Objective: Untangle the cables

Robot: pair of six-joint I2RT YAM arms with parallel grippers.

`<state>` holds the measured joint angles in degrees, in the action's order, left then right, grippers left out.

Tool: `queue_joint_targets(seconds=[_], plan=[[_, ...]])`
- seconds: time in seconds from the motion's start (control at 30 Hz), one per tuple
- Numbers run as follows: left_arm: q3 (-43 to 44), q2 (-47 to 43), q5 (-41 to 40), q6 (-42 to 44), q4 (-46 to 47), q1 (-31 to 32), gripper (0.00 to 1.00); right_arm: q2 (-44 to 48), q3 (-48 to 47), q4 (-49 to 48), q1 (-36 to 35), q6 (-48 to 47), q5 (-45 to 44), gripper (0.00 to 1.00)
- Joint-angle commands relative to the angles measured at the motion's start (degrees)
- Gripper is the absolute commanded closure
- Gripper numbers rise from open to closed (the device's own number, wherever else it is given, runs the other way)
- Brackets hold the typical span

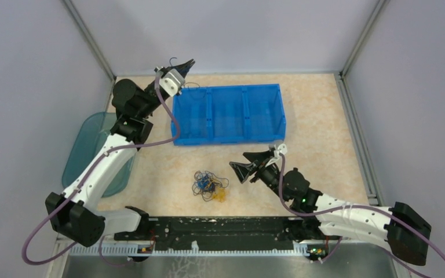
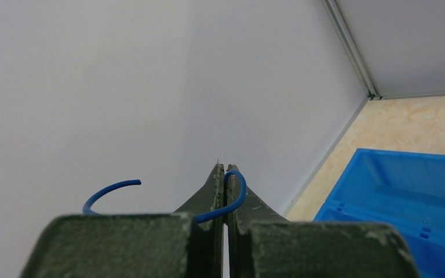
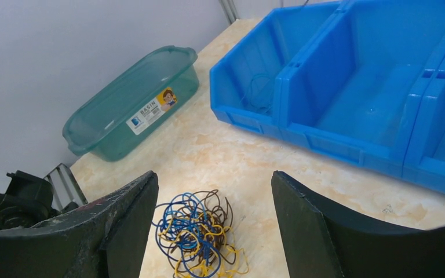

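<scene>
A fist-sized tangle of cables (image 1: 210,186) in blue, yellow and dark brown lies on the table in front of the arm bases; in the right wrist view the tangle (image 3: 200,233) sits on the table ahead of the fingers. My right gripper (image 1: 239,164) hovers open just right of it, nothing between its fingers. My left gripper (image 1: 189,62) is raised at the far left corner of the blue bin (image 1: 229,113), shut on a single curved blue cable (image 2: 232,200) that loops out of the fingertips.
The blue three-compartment bin (image 3: 382,87) stands at the back of the table; a thin wire lies in its leftmost compartment. A teal translucent basin (image 1: 87,152) sits at the left, partly under my left arm. Grey walls enclose the cell.
</scene>
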<state>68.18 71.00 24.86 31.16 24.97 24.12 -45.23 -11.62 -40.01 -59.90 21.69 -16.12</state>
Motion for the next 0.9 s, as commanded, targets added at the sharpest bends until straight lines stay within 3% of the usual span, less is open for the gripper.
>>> queue_joint_targets(seconds=[0.0,0.37,0.73,0.87], plan=[[-0.5,1.4,-1.0,-0.2,2.0,0.2,1.00,1.9,-0.2,-1.0,-0.1,0.3,-1.2,0.28],[-7.0,3.7,-1.8,0.5,3.8,-0.2,1.00,3.4,-0.2,0.3,-0.1,0.4,-1.1,0.28],[-2.8,8.6,-2.6,2.5,6.9,-1.3,1.00,4.5,-0.1,1.6,-0.2,0.5,-1.5,0.28],[-2.1,9.8,-3.0,4.9,3.4,-1.4,1.00,4.1,-0.2,1.4,-0.1,0.6,-1.5,0.28]])
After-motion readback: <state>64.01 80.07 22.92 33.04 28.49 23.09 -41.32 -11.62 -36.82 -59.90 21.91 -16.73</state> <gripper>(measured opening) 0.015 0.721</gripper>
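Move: From the left hand, which holds the blue cable high up, the blue box's left compartment lies about 8 cm ahead, 4 cm left and some 43 cm below. The box's middle compartment is also 8 cm ahead but 8 cm to the right; the remaining tangle lies about 17 cm back, 2 cm right and 45 cm down. From the right hand, the left compartment is roughly 25 cm ahead, 14 cm left and 16 cm below. Downward first and foremost, by about 9 cm, while also easing forward some 5 cm, the left hand lowers the blue cable towards the left compartment, where its lower end already lies. The descent levels off near the end as the forward travel goes on; the fingertips tip down by 10 degrees or so and the shut fingers keep their pinch near the cable's upper end. ##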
